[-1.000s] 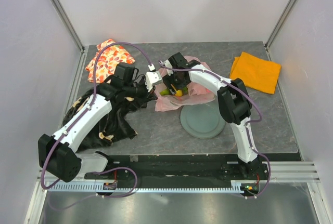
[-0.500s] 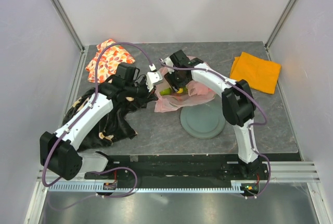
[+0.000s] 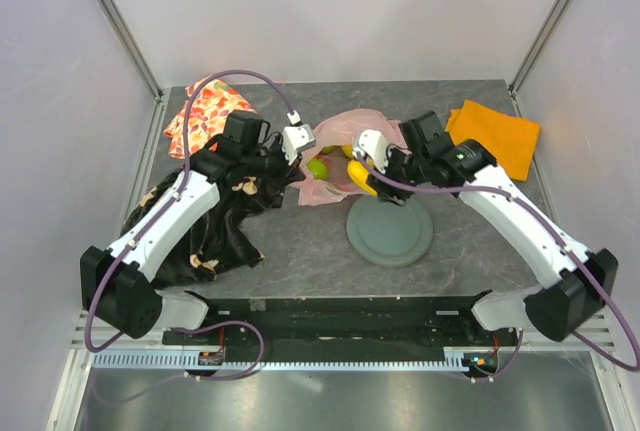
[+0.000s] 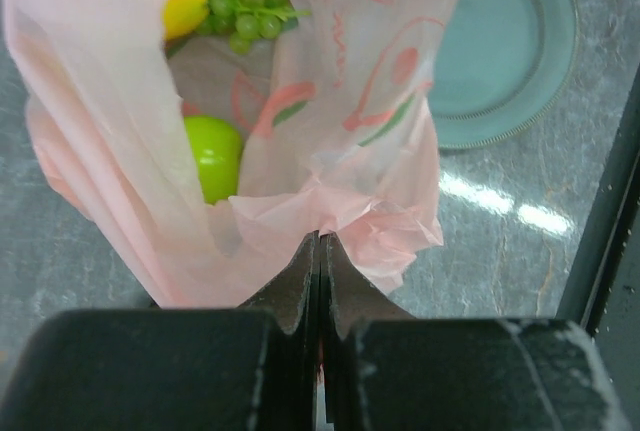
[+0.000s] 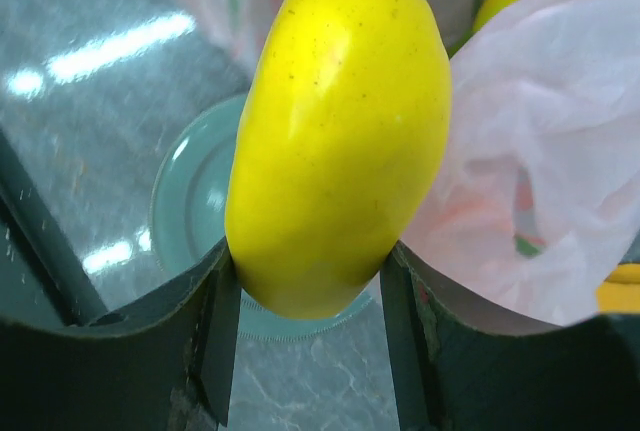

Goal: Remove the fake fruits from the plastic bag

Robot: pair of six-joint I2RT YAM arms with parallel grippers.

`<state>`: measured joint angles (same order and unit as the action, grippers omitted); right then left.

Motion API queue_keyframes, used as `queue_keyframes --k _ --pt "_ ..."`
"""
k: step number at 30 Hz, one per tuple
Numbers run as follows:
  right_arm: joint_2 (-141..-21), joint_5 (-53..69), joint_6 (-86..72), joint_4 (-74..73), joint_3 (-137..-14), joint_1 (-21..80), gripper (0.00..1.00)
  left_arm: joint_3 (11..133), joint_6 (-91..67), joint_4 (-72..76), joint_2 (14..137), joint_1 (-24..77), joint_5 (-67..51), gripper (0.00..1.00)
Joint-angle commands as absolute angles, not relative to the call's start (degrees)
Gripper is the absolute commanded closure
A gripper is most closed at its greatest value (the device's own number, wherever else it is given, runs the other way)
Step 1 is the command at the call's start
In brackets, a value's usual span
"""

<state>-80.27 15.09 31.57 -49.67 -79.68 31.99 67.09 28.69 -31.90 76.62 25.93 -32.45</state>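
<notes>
The pink plastic bag (image 3: pixel 335 151) lies open at mid-table. My left gripper (image 3: pixel 296 141) is shut on the bag's crumpled near edge (image 4: pixel 321 241) and holds the mouth up. Inside the bag (image 4: pixel 330 131) I see a green apple (image 4: pixel 212 156), green grapes (image 4: pixel 235 1) and a yellow fruit (image 4: pixel 185 13). My right gripper (image 3: pixel 372 166) is just outside the bag's right side, above the plate's far edge. It is shut on a yellow mango (image 5: pixel 335 131), whose sides sit between the right gripper's (image 5: pixel 308 256) two fingers. The mango (image 3: pixel 360 177) hangs clear of the bag (image 5: pixel 540 191).
A teal plate (image 3: pixel 390 236) sits in front of the bag, under the mango in the right wrist view (image 5: pixel 185 201). An orange cloth (image 3: pixel 492 138) lies at the back right, a floral fabric (image 3: pixel 205 111) at the back left, and a dark garment (image 3: pixel 200 236) under the left arm.
My right gripper closed on the mango inside the bag and drew it out to the right, the arm swinging wide. The left gripper kept its hold on the bag's edge.
</notes>
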Motion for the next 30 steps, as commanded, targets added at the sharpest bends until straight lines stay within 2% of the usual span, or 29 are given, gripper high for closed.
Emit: queue_keyframes --k 1,6,11,19,23,30 --pt "-73.22 23.12 47.43 -54.75 -73.66 31.64 0.83 72.59 25.32 -27.86 78.22 25.49 -32.34 0.98" --pt "-71.45 23.99 59.67 -64.32 -68.73 32.17 0.84 73.13 25.23 -27.51 78.05 25.49 -31.73 0.98" --pt "-78.13 28.65 51.96 -66.72 -69.88 32.96 0.84 72.25 25.22 -27.51 77.08 25.22 -31.55 0.98" --pt "-86.38 23.13 37.47 -53.98 -64.34 35.42 0.83 72.25 24.43 -27.6 76.73 24.52 -31.38 0.98" --pt "-93.67 20.04 28.85 -48.01 -66.52 35.24 0.83 71.81 24.52 -27.77 76.55 24.43 -31.38 0.98" --pt "-99.93 20.31 20.48 -46.5 -69.87 35.24 0.83 71.81 24.7 -27.95 76.64 24.08 -31.55 0.98"
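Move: The yellow fruit is already in my right hand. The plate's middle lies some 21 cm below that hand, about 2 cm back and 4 cm to its right. The pink bag's middle stands about 19 cm ahead and 5 cm left, 16 cm lower; the green fruit inside it is some 16 cm ahead, 14 cm left and 18 cm below. From my left hand, which still pinches the bag's edge, the plate is about 6 cm back, 23 cm right and 20 cm below. I swing the yellow fruit back from the bag with my right hand, bearing a little right at first, then sink about 17 cm over the plate's left, near part, easing forward again at the end. Meanwhile I tip the wrist some 30 degrees until the fingers point steeply down, and keep my grip. Early on, my left hand draws its pinched bag edge slightly up and forward, then holds it there. ##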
